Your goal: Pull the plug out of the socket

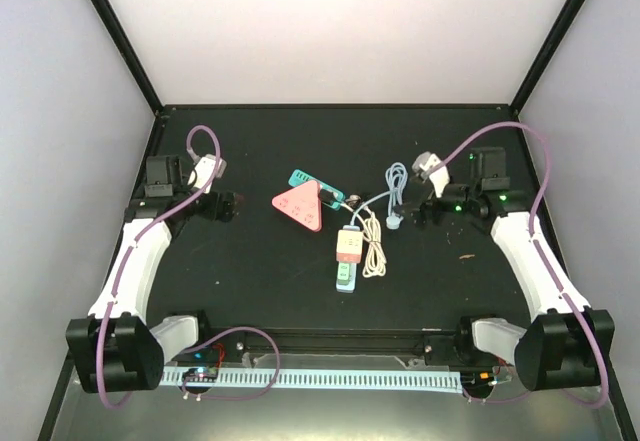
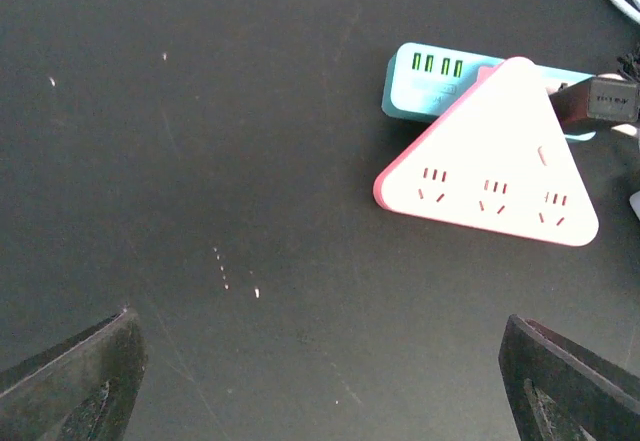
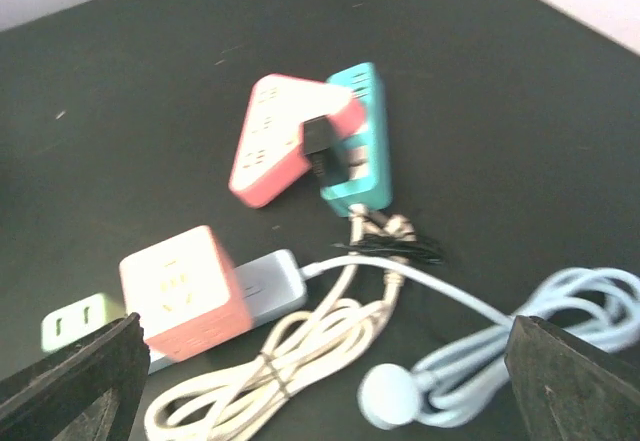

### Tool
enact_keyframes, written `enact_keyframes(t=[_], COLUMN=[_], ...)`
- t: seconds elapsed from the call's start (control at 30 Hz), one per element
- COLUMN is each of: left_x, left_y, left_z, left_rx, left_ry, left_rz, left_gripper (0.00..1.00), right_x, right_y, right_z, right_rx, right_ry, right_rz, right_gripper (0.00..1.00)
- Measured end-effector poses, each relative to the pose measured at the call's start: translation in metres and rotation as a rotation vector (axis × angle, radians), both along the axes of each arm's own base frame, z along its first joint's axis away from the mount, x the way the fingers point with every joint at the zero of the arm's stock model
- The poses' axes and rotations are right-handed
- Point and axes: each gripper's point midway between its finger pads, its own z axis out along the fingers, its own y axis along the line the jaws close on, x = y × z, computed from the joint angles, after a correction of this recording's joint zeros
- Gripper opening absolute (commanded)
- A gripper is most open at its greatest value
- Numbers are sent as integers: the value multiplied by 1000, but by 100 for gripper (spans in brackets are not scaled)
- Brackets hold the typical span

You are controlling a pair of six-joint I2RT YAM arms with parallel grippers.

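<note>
A small black plug (image 3: pixel 317 148) sits in the teal power strip (image 3: pixel 358 131), right beside the pink-and-white triangular socket (image 2: pixel 490 166) that leans on that strip. In the top view the plug (image 1: pixel 352 201) is at the triangle's right corner. My left gripper (image 2: pixel 320 391) is open, hovering over bare mat to the left of the triangular socket (image 1: pixel 300 208); only the tips of its fingers (image 2: pixel 80 381) show. My right gripper (image 3: pixel 325 391) is open too, to the right of the cables, holding nothing.
A pink cube socket (image 3: pixel 185 291) sits on a grey strip (image 3: pixel 265 286) with a pale green end (image 3: pixel 80 321). A bundled cream cable (image 3: pixel 290 361) and a light blue cable with a round head (image 3: pixel 395 396) lie near the right gripper. Black mat (image 1: pixel 250 281).
</note>
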Motion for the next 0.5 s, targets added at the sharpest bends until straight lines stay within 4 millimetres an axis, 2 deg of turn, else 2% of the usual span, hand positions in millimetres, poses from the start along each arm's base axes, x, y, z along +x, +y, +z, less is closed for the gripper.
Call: enact_keyframes(t=[0.3,0.5], left_x=[5,6], left_y=[-5,-9], left_z=[14,16], left_rx=[12,3], left_ry=[-76,-84], left_rz=[-4,-11], left_gripper=[99,99], right_x=[-69,-93], right_y=[58,78], right_z=[-26,-45], right_rx=[-98,-178], right_ry=[-35,-52], right_rz=[336,482], right_gripper=[100,96])
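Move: Off to the right hand's left sits the pink cube on the white strip, some 14 cm to the left, 8 cm back and 17 cm below. The green plug is about 8 cm nearer the bases than the cube; the white cable coil lies 7 cm left of the hand and 9 cm back, and the black plug about 20 cm left and 4 cm ahead. From the left hand the cube is roughly 27 cm right, 11 cm back and 13 cm lower. Sweeping back and to its left, about 9 cm and 8 cm, the right hand sinks some 4 cm towards the pink cube, the backward part easing off near the end. The wrist turns nearly 30 degrees counter-clockwise and tips the fingers a little further down, bringing them to point leftward across the strip, wide open and touching nothing. ##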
